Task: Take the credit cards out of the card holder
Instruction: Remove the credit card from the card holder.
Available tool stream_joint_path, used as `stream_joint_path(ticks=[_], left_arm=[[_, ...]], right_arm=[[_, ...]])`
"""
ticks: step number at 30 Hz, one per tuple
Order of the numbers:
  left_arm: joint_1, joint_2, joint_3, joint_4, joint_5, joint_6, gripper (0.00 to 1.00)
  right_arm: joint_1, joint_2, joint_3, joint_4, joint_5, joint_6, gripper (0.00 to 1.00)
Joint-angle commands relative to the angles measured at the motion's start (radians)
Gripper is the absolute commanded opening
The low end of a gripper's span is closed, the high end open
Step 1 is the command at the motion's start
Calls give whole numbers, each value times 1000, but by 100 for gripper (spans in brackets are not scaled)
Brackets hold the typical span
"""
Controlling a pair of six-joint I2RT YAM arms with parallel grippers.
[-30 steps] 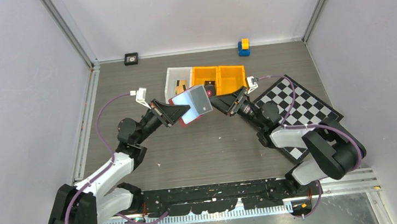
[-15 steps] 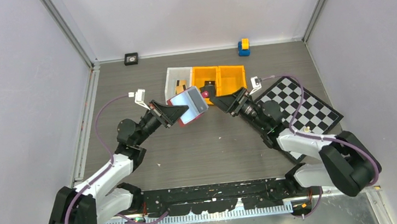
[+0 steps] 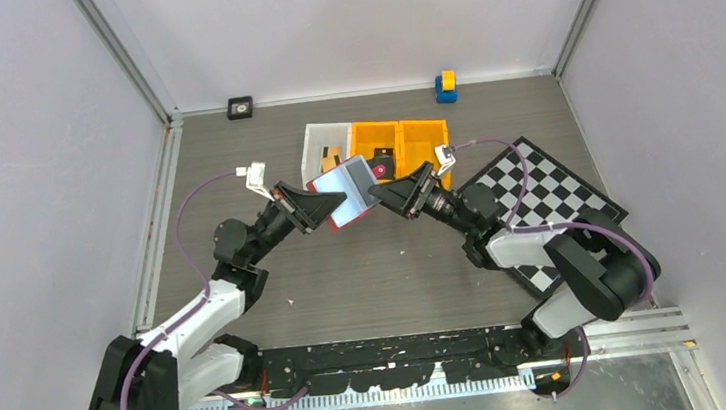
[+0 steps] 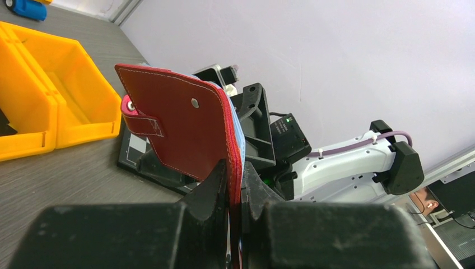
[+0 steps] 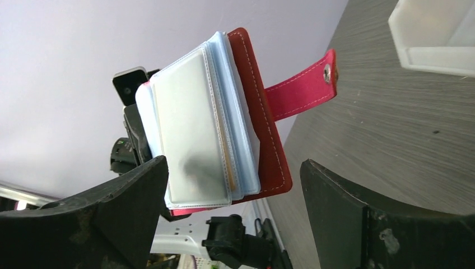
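Observation:
The red card holder (image 3: 348, 191) hangs open above the table, its snap tab (image 5: 302, 84) sticking out. My left gripper (image 3: 331, 208) is shut on the holder's red cover (image 4: 179, 129), pinching its lower edge. In the right wrist view the pale clear sleeves (image 5: 193, 140) fan out toward the camera. A thin tan edge of a credit card (image 5: 226, 162) shows between two sleeves. My right gripper (image 3: 383, 195) is open, its fingers spread on either side of the holder's free end (image 5: 232, 168) without touching it.
A white bin (image 3: 318, 139) holding tan and black pieces and two orange bins (image 3: 423, 139) stand just behind the holder. The chequered board (image 3: 549, 197) lies at the right under the right arm. A blue and yellow block (image 3: 445, 87) sits by the back wall.
My right gripper has barely moved and is still by the holder's free end. The left gripper has kept its grip, and the holder has hardly moved.

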Motion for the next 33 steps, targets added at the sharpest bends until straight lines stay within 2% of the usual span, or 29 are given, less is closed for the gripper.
stream_joint_path(ticks=[1, 6, 14, 22, 28, 33], left_arm=[[4, 10, 2, 111, 6, -14, 0], [4, 35, 3, 118, 9, -32, 0], [4, 83, 16, 77, 25, -34, 0], [4, 111, 34, 35, 39, 0, 0], [4, 120, 38, 16, 38, 19, 0], [4, 122, 41, 13, 42, 18, 0]], right_arm=[[8, 51, 31, 201, -33, 121, 92], [8, 34, 23, 230, -34, 115, 92], [-7, -75, -18, 161, 3, 45, 92], [-23, -235, -37, -83, 64, -130, 92], [-22, -253, -21, -111, 41, -163, 79], [-22, -221, -1, -106, 2, -164, 60]])
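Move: From the right hand, open and empty, the middle of the card holder is about 5 cm to the left and some 5 cm above, level fore and aft. The middle yellow bin lies roughly 17 cm ahead, 1 cm right and 20 cm below, and the right yellow bin 17 cm ahead, 12 cm right, equally low. The left hand still grips the card holder, whose middle is about 2 cm right and 1 cm ahead of its pads, at the same height. Raise the right gripper about 5 cm, easing it back and some 3 cm right while tipping its fingers up about 10 degrees, to bring its jaws to the free right leaf of the card holder; dip 1 cm at the end and begin closing to about two thirds. Keep the left grip and lower the card holder some 4 cm, tilting it slightly down. ##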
